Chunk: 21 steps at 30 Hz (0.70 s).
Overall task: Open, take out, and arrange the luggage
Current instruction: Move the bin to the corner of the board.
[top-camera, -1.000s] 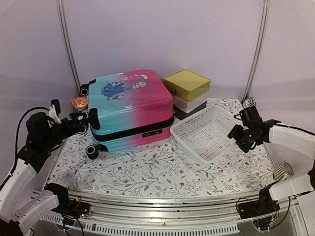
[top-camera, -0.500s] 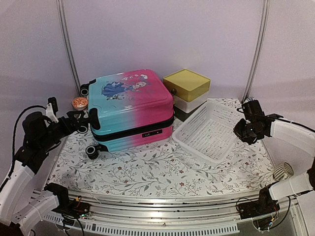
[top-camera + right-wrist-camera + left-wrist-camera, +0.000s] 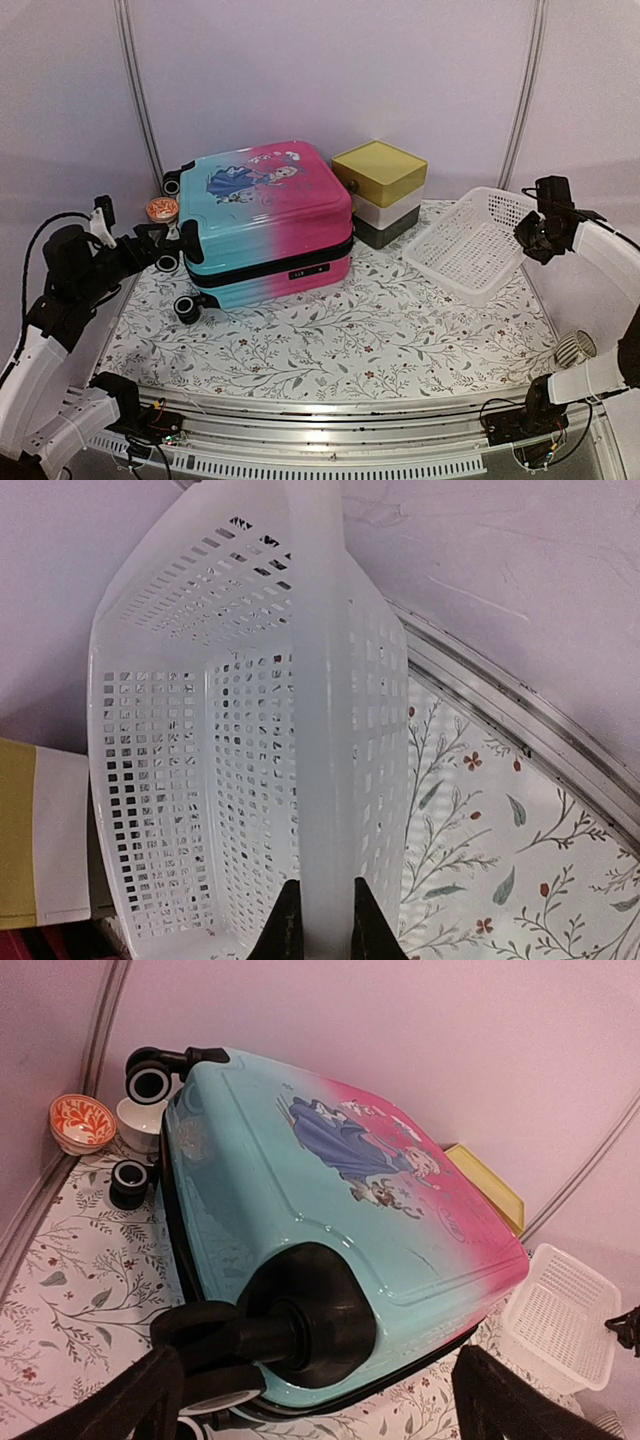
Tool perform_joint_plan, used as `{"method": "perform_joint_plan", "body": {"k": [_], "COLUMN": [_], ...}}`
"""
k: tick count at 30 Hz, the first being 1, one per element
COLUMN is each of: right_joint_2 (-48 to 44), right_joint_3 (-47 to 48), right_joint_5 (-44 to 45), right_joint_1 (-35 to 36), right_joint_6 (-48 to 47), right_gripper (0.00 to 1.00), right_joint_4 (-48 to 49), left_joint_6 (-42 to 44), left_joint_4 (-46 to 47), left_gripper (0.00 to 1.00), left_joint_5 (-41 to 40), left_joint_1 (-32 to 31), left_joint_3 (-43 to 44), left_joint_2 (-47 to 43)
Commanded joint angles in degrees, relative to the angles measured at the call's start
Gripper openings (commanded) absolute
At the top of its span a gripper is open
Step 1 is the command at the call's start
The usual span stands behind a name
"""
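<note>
The luggage (image 3: 265,215) lies flat at the back left of the table, turquoise fading to pink, zipper band shut. In the left wrist view its wheel end (image 3: 330,1210) fills the frame. My left gripper (image 3: 168,243) is open at that end, and its fingers (image 3: 130,1400) stand wide on either side of a black corner wheel (image 3: 300,1330) without clasping it. My right gripper (image 3: 532,237) is shut on the rim of the white mesh basket (image 3: 470,250). The rim strip (image 3: 318,780) runs up from between the pinched fingers, and the basket is tilted up at its right side.
A yellow-topped box (image 3: 380,190) stands just right of the luggage, between it and the basket. An orange bowl (image 3: 162,209) sits in the back left corner left of the luggage. A ribbed white cylinder (image 3: 575,348) lies near the front right. The walls stand close behind and to the right.
My right gripper shut on the basket's rim, then dragged the basket right and back, tipping its right side up. The left arm and the luggage barely moved.
</note>
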Motion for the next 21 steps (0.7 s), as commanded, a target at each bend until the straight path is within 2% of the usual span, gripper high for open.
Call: {"method": "perform_joint_plan", "body": {"k": [1, 2, 5, 6, 7, 8, 13, 21], "right_joint_2": [7.65, 9.61, 15.56, 16.8, 17.31, 17.18, 11.77, -0.15], "right_joint_3": [7.62, 8.99, 12.87, 13.99, 13.92, 12.77, 5.73, -2.29], "right_joint_5": [-5.97, -6.36, -9.17, -10.71, -11.55, -11.7, -14.64, -37.56], "right_joint_1": [-4.2, -4.65, -4.7, -4.66, -4.68, -4.7, -4.69, -2.83], "right_joint_6": [-2.44, -3.17, -6.1, -7.93, -8.95, -9.31, -13.53, -24.89], "right_gripper": [0.05, 0.09, 0.45, 0.63, 0.74, 0.98, 0.99, 0.99], "right_joint_4": [5.62, 6.62, 7.36, 7.06, 6.94, 7.07, 10.19, 15.58], "left_joint_6": [1.24, 1.48, 2.88, 3.96, 4.59, 5.61, 9.46, 17.52], "left_joint_4": [-2.06, -2.18, -5.31, -6.53, -7.49, -8.07, -12.32, -15.85], "left_gripper": [0.98, 0.98, 0.98, 0.98, 0.98, 0.98, 0.98, 0.98], "left_joint_5": [-0.07, 0.72, 1.49, 1.19, 1.13, 1.61, 3.35, 14.93], "left_joint_1": [-0.12, -0.06, 0.01, 0.11, 0.17, 0.21, 1.3, 1.91], "left_joint_3": [2.08, 2.2, 4.7, 6.0, 7.1, 8.05, 13.61, 18.1], "left_joint_2": [1.0, 1.59, 4.36, 5.39, 6.45, 7.58, 15.04, 27.18]}}
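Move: The right hand still pinches the right-hand rim of the bin, whose middle lies roughly 5 cm ahead, 9 cm to its left and 8 cm below. The far right corner of the board is about 16 cm ahead, 5 cm right and 19 cm down; the box stack stands some 20 cm ahead, 26 cm left and 9 cm below. From the empty left hand, the suitcase's near wheel mount is about 8 cm ahead, 4 cm right and 3 cm lower. Forward and slightly right, the right hand carries the rim about 7.5 cm towards the board's far corner, its fingers spreading wide on the way and letting go. It then swings back and to the left over the bin, turning some 25 degrees counter-clockwise. The left hand, open, advances about 5 cm forward, down and right towards the suitcase's wheel mount, tipping downward. ##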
